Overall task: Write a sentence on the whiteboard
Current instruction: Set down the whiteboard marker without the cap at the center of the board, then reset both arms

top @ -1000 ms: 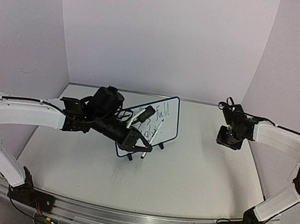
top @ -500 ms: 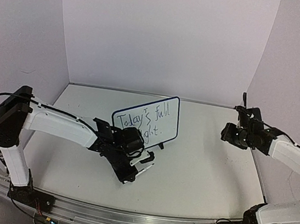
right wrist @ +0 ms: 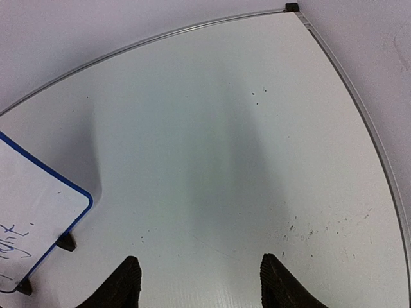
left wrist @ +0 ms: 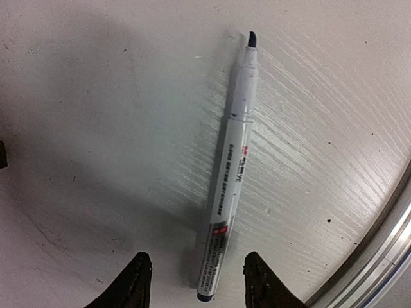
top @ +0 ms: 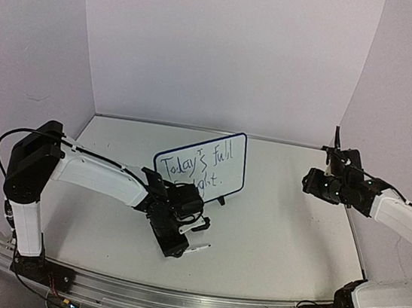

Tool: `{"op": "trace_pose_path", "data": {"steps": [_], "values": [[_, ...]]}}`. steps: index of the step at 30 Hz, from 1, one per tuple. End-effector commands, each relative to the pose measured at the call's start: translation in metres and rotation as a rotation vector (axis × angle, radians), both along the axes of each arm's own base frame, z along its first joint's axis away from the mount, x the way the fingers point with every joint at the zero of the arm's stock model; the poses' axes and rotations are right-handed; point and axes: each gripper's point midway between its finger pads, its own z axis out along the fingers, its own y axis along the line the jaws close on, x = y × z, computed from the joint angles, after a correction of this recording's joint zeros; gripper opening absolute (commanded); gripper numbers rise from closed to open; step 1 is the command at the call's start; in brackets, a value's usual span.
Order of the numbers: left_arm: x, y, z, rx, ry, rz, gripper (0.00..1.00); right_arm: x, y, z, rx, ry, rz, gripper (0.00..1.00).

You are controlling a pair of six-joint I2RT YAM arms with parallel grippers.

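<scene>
The whiteboard [top: 220, 160] stands upright at the table's middle on its black feet. On it is the sentence [top: 193, 166], dark handwriting on two lines reading "Today's full of light." In the right wrist view, a corner of the whiteboard [right wrist: 35, 205] shows at lower left. The slim white marker [left wrist: 232, 173] lies flat on the table with its dark tip pointing away. My left gripper [left wrist: 198, 282] is open over the marker's rear end, both fingers clear of it. In the top view, my left gripper [top: 181, 243] is low in front of the board, the marker [top: 198, 249] beside it. My right gripper [right wrist: 200, 279] is open and empty, held at the right [top: 316, 185].
A metal rail [left wrist: 379, 250] runs along the table's near edge, close to the marker. The table's back edge strip [right wrist: 160, 35] and right side edge [right wrist: 379, 154] border bare white surface under the right gripper. White walls enclose the table on three sides.
My left gripper has opened and let go of the marker, which now lies on the table in front of the board. The right arm has drawn back to the right, its jaws wider.
</scene>
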Motion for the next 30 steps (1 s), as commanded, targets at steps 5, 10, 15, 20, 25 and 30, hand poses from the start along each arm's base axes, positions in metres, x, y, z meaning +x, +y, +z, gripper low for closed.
{"op": "trace_pose_path", "data": {"steps": [5,10,15,20,25,30], "values": [[0.012,-0.001,0.028,-0.092,-0.092,0.058,0.64,0.005,0.004,0.012,0.014,-0.045,0.022,0.60],[0.024,0.015,0.047,-0.229,-0.041,0.185,0.72,0.007,0.009,0.013,0.018,-0.045,0.047,0.60],[0.033,0.038,0.054,-0.304,-0.029,0.276,0.74,0.009,0.010,0.010,0.004,-0.038,0.060,0.60],[0.066,0.087,0.067,-0.385,-0.069,0.459,0.77,0.012,0.007,-0.004,0.011,-0.005,0.069,0.61],[0.105,0.146,0.075,-0.417,-0.143,0.674,0.79,0.016,-0.010,-0.016,0.049,0.012,0.042,0.61],[0.143,0.203,0.093,-0.466,-0.254,0.871,0.82,0.018,-0.030,-0.014,0.078,-0.004,0.011,0.62]]}}
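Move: The open left fingers straddle the rear end of the uncapped marker on the table; its middle is about 5 cm right and 1 cm ahead, 1 cm below. The whiteboard's centre stands roughly 24 cm ahead, 5 cm right and 10 cm up; its left foot is some 16 cm straight ahead. From the right hand, the marker is about 34 cm left, 18 cm back and 17 cm below. Opening wider, left hand swings some 20 cm left, forward and up off the marker; the right eases rightward. ##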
